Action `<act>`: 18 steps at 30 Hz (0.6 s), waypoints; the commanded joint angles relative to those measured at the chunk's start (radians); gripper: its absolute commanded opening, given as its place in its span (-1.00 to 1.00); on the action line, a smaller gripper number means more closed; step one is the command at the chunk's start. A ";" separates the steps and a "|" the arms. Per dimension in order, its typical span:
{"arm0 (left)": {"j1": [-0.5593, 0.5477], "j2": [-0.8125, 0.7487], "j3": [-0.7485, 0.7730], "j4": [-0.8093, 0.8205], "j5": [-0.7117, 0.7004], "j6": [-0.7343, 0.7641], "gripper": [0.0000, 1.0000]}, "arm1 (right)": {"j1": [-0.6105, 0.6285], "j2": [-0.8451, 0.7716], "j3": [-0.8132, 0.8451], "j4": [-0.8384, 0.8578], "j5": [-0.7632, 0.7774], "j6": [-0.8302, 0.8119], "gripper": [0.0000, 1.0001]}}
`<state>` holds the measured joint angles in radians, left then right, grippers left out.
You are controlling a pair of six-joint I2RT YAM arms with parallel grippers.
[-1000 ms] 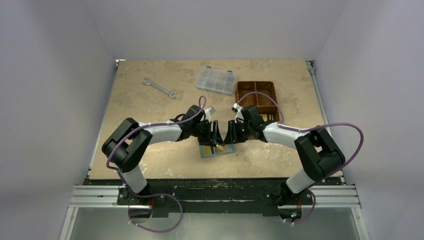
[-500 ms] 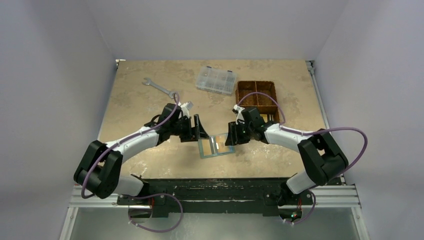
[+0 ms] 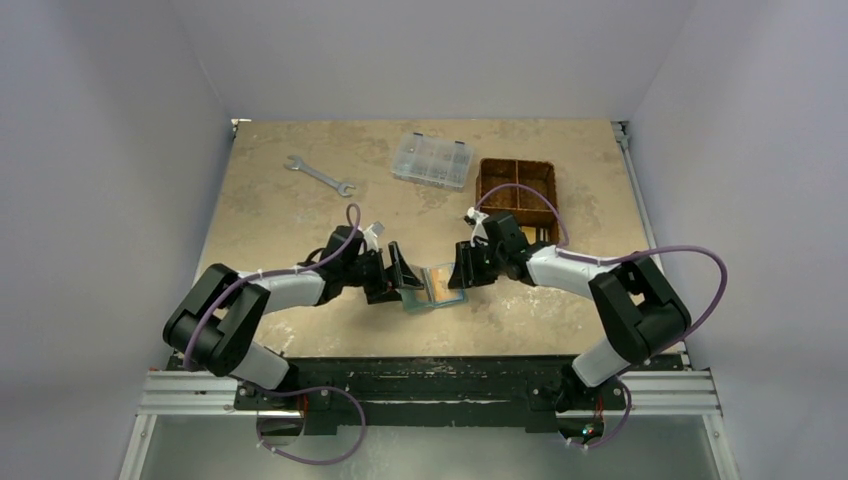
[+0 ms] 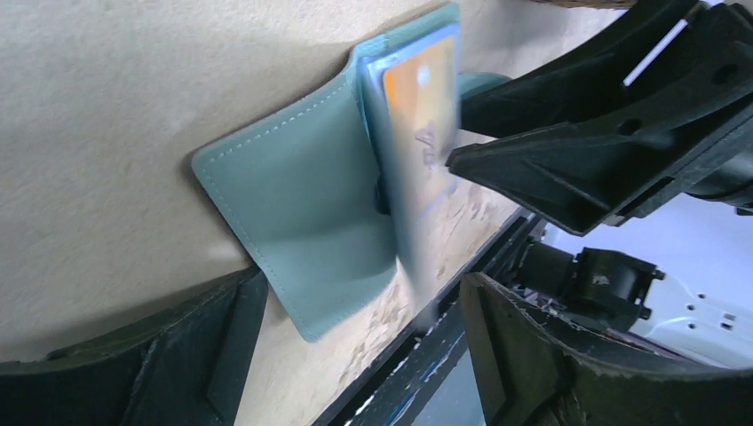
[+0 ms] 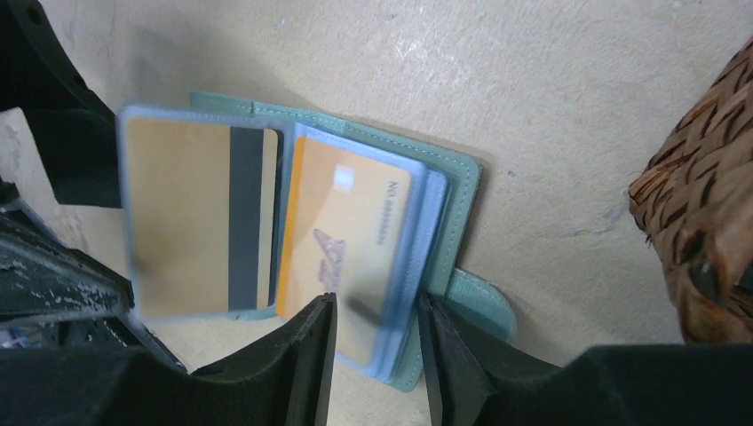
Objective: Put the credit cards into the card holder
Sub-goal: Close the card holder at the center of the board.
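Note:
The card holder (image 3: 433,290) lies open on the table, sage-green (image 4: 297,209) with pale blue clear pockets (image 5: 417,266). Two orange-gold credit cards sit in those pockets: one shows its dark stripe (image 5: 191,222), the other its face (image 5: 351,235). The striped card's pocket leaf is blurred and stands up off the table in the left wrist view (image 4: 417,106). My left gripper (image 3: 398,272) (image 4: 355,355) is wide open beside the holder's left cover, touching nothing. My right gripper (image 3: 462,270) (image 5: 377,355) hovers over the right-hand pockets, jaws apart and open.
A brown woven divided basket (image 3: 515,192) (image 5: 701,204) stands just behind the right gripper. A clear compartment box (image 3: 433,160) and a wrench (image 3: 318,174) lie at the back. The table's front edge (image 4: 497,257) runs close to the holder.
My left gripper let go, opened wide and drew back left off the holder, then eased toward it again. A pocket leaf with a card is swinging. The right gripper stayed put.

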<state>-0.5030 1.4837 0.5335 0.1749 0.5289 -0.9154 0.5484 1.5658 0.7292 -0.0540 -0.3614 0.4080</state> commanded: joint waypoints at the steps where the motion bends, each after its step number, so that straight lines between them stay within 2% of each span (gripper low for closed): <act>1: -0.026 0.016 -0.033 0.221 0.047 -0.107 0.71 | 0.008 0.050 -0.017 0.049 -0.033 0.025 -0.08; 7: -0.026 -0.089 -0.007 0.229 0.032 -0.123 0.69 | 0.033 0.081 -0.008 0.103 -0.067 0.047 -0.08; 13: -0.040 -0.076 0.024 0.287 0.051 -0.164 0.70 | 0.055 0.101 -0.007 0.167 -0.104 0.105 -0.09; 18: -0.068 -0.006 0.063 0.315 0.068 -0.159 0.70 | 0.057 0.047 0.026 0.048 -0.019 0.085 -0.06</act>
<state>-0.5480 1.4345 0.5434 0.4007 0.5625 -1.0599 0.5961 1.6436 0.7307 0.1154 -0.4438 0.4988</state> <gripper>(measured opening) 0.849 0.462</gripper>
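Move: The card holder lies open on the board between the hands. Its left cover's middle is about 3 cm to the left hand's right, level fore and aft, and some 2 cm below. The holder's middle lies roughly 6 cm left of the right hand, 1 cm back and 2 cm below. The wicker basket's middle is about 15 cm ahead of the right hand and 11 cm to its right. Left hand, still open, rises about 6 cm and rightward, lifting the left cover; right hand slides holder leftward. ##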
